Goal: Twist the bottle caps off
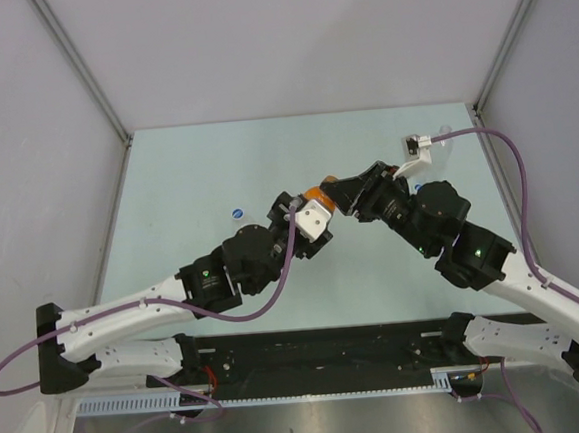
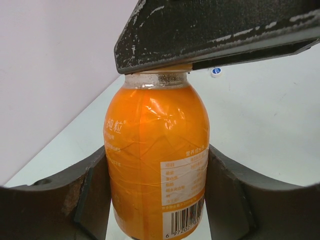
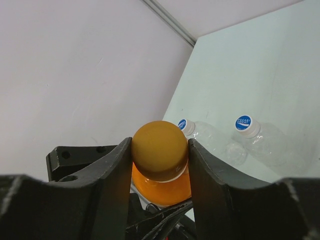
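Observation:
The orange bottle [image 2: 155, 150] is held on its side between both arms at mid-table. My left gripper [image 2: 157, 200] is shut on its labelled body, one finger pressed on each side. My right gripper [image 3: 160, 155] is shut on the plain orange cap [image 3: 160, 147], which sits on the bottle's neck with the orange body [image 3: 160, 192] showing below. In the left wrist view the right gripper's fingers [image 2: 215, 30] cover the cap. In the top view the orange bottle [image 1: 315, 191] shows only as a small patch between the left gripper [image 1: 304, 210] and the right gripper [image 1: 338, 193].
Two clear bottles [image 3: 215, 140] [image 3: 275, 147] with blue caps [image 3: 184, 124] [image 3: 244, 122] stand on the pale green table [image 3: 260, 65] beyond the orange one. A blue cap [image 1: 236, 215] shows left of the left wrist. Grey walls [image 1: 33, 146] enclose three sides.

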You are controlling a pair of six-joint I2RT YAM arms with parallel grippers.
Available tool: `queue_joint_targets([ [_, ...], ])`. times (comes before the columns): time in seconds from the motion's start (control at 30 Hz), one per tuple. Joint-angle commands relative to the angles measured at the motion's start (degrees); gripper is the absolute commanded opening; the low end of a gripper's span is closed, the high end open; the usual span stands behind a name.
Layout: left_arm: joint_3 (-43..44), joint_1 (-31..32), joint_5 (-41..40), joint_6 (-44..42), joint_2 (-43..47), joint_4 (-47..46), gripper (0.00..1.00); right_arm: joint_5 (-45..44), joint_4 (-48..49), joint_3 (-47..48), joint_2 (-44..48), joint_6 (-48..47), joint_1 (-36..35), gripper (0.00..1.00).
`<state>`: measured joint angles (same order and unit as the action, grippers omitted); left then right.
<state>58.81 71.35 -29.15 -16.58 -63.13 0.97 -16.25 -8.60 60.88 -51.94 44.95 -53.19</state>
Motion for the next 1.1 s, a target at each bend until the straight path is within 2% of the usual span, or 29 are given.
queue_joint_targets([
  [0.0, 0.1, 1.2, 1.1, -0.9, 0.2, -2.4, 0.00, -0.3, 2.4, 1.2, -0.4, 0.0, 0.1, 0.18],
  [0.1, -0.2, 1.2, 2.8, -0.9, 1.3, -2.3, 0.00, 0.4, 2.1, 1.2, -0.4, -1.7, 0.1, 0.00],
  [0.2, -1.5, 1.1, 10.8, 0.1, 4.3, -2.6, 0.00, 2.7, 2.4, 1.2, 0.2, -4.2, 0.0, 0.00],
  [0.23, -1.8, 1.0, 16.8, 0.8, 5.0, -2.7, 0.00, 4.0, 2.6, 1.2, 0.8, -5.9, 0.1, 0.00],
  [0.3, -1.8, 0.8, 22.4, 1.9, 6.3, -2.1, 0.00, 5.3, 3.1, 1.2, 1.5, -7.8, 0.1, 0.00],
  [0.33, -1.5, 0.4, 27.9, 3.2, 6.5, -1.4, 0.00, 6.0, 3.4, 1.2, 2.1, -9.0, 0.1, 0.00],
  [0.53, -0.2, -1.9, 40.1, 7.3, 7.4, 0.3, 0.00, 9.4, 3.4, 1.3, 4.0, -12.8, 0.2, 0.00],
  [0.63, 0.0, -5.8, 50.5, 11.4, 8.0, -0.8, 0.00, 13.0, 3.8, 1.3, 4.6, -14.5, 0.2, 0.00],
  [0.67, -0.1, -7.0, 56.5, 12.7, 8.0, -2.5, 0.00, 14.2, 4.0, 1.2, 4.9, -16.0, 0.2, 0.00],
  [0.7, -0.1, -9.5, 60.4, 14.2, 7.9, -4.4, 0.00, 15.4, 4.4, 1.2, 5.1, -16.8, 0.2, 0.00],
  [0.9, 0.9, -15.4, 83.2, 26.9, 3.3, -13.9, 0.00, 26.0, 6.3, 1.3, 6.5, -22.3, 0.5, 0.00],
  [1.07, 3.9, -15.8, 95.8, 36.3, -2.2, -20.4, 0.00, 35.2, 7.6, 1.3, 7.5, -25.7, 0.9, 0.00],
])
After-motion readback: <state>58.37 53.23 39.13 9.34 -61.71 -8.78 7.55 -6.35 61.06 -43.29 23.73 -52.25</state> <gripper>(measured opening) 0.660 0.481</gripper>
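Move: The left hand already grips the orange bottle's body, with the yellow cap about 6 cm above that hand, 3 cm to its right and 1 cm ahead. The right fingers are already shut round the cap, right at the hand point. Two clear bottles with blue caps stand some 18 cm below the left hand and about 9 cm ahead: the middle bottle roughly 3 cm to its left, the left bottle about 18 cm to its left. Keeping the right fingers clamped on the cap and the left on the orange bottle's body, the two hands counter-twist them in the unscrewing sense. The left swings clockwise some 50 degrees with a roll, the right counter-clockwise about 20 while tipping up and rolling. After a brief hold both also draw back and rise, the left drifting right too, each going roughly 9 or 10 cm. ##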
